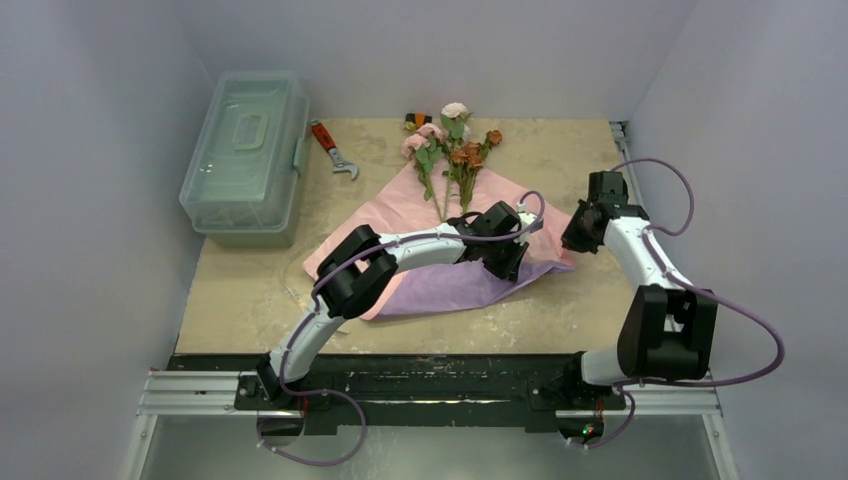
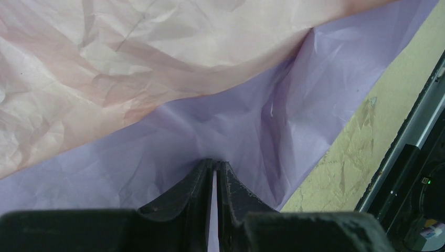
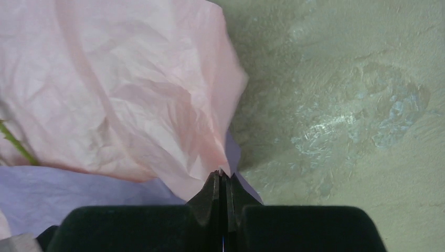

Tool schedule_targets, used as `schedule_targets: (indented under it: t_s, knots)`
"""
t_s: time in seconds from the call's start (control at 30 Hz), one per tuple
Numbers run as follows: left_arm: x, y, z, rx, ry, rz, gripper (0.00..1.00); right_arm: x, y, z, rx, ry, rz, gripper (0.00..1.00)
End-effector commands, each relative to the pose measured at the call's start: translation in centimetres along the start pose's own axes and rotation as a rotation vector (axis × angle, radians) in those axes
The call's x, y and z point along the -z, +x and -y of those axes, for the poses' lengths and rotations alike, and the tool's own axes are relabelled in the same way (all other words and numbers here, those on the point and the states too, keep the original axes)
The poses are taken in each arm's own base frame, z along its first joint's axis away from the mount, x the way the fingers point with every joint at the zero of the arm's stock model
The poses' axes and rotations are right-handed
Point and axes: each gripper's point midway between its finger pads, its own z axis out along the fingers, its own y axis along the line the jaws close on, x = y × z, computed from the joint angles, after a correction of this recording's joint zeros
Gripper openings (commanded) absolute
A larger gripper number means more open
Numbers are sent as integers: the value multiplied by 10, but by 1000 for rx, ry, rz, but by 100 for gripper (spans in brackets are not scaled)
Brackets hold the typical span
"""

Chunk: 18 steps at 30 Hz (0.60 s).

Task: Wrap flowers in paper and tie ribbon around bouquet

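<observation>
The flowers (image 1: 450, 150) lie on the paper (image 1: 385, 215), blooms toward the back wall and stems running under my left arm. The sheet is pink on top, and its near part is folded over to show lilac. My left gripper (image 1: 508, 268) sits at that fold. In the left wrist view it (image 2: 216, 163) is shut on a pinch of lilac paper (image 2: 236, 121). My right gripper (image 1: 572, 240) is at the sheet's right corner, where it (image 3: 224, 173) is shut on the pink paper's (image 3: 131, 94) edge. A green stem (image 3: 16, 142) peeks in at the left. No ribbon is clearly in view.
A translucent green toolbox (image 1: 245, 155) stands at the back left, with a red-handled wrench (image 1: 332, 148) beside it. A small black-and-orange item (image 1: 417, 121) lies behind the blooms. Grey walls enclose the table on three sides, and a metal rail (image 1: 430, 395) runs along the front.
</observation>
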Motion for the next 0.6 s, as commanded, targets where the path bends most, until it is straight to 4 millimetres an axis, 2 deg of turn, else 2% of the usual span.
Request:
schedule_targets:
  t_s: [0.0, 0.13, 0.27, 0.33, 0.5, 0.57]
  knots:
    - [-3, 25, -19, 8, -46, -80, 13, 33, -19, -14, -32, -41, 52, 0]
    - [-2, 27, -19, 9, -48, -83, 13, 49, -33, -15, -18, -36, 99, 0]
    - [0, 27, -19, 11, -51, -81, 13, 64, -38, -24, -20, -98, 127, 0]
    - [1, 26, -19, 12, -52, -78, 13, 71, -39, -33, -27, -153, 141, 0]
    - [5, 17, -13, 11, -44, -62, 13, 90, -32, -73, -103, -391, 112, 0]
    - [11, 10, -12, 8, -45, -50, 13, 93, -30, -80, -139, -430, 105, 0]
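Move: The right hand already pinches the right edge of the paper, clear of the table; the flower stems' lower ends lie about 21 cm to its left, 6 cm farther out and 7 cm below, with the orange blooms 12 cm beyond those ends. The left fingertips' spot on the purple paper is about 11 cm left, 7 cm back and 6 cm below the right hand. From the left hand, that spot is right at its tips and the stem ends lie some 12 cm left and 14 cm ahead. The right hand keeps the paper's edge pinched in its shut fingers and lifts it about 8 cm, nearly straight up at first and then also some 3 cm to the left, while the wrist tilts roughly 15 degrees so that the fingers swing outward and a little left. The left hand stays where it is with its nearly closed fingertips on the purple paper, holding that part low beside the rising side. ##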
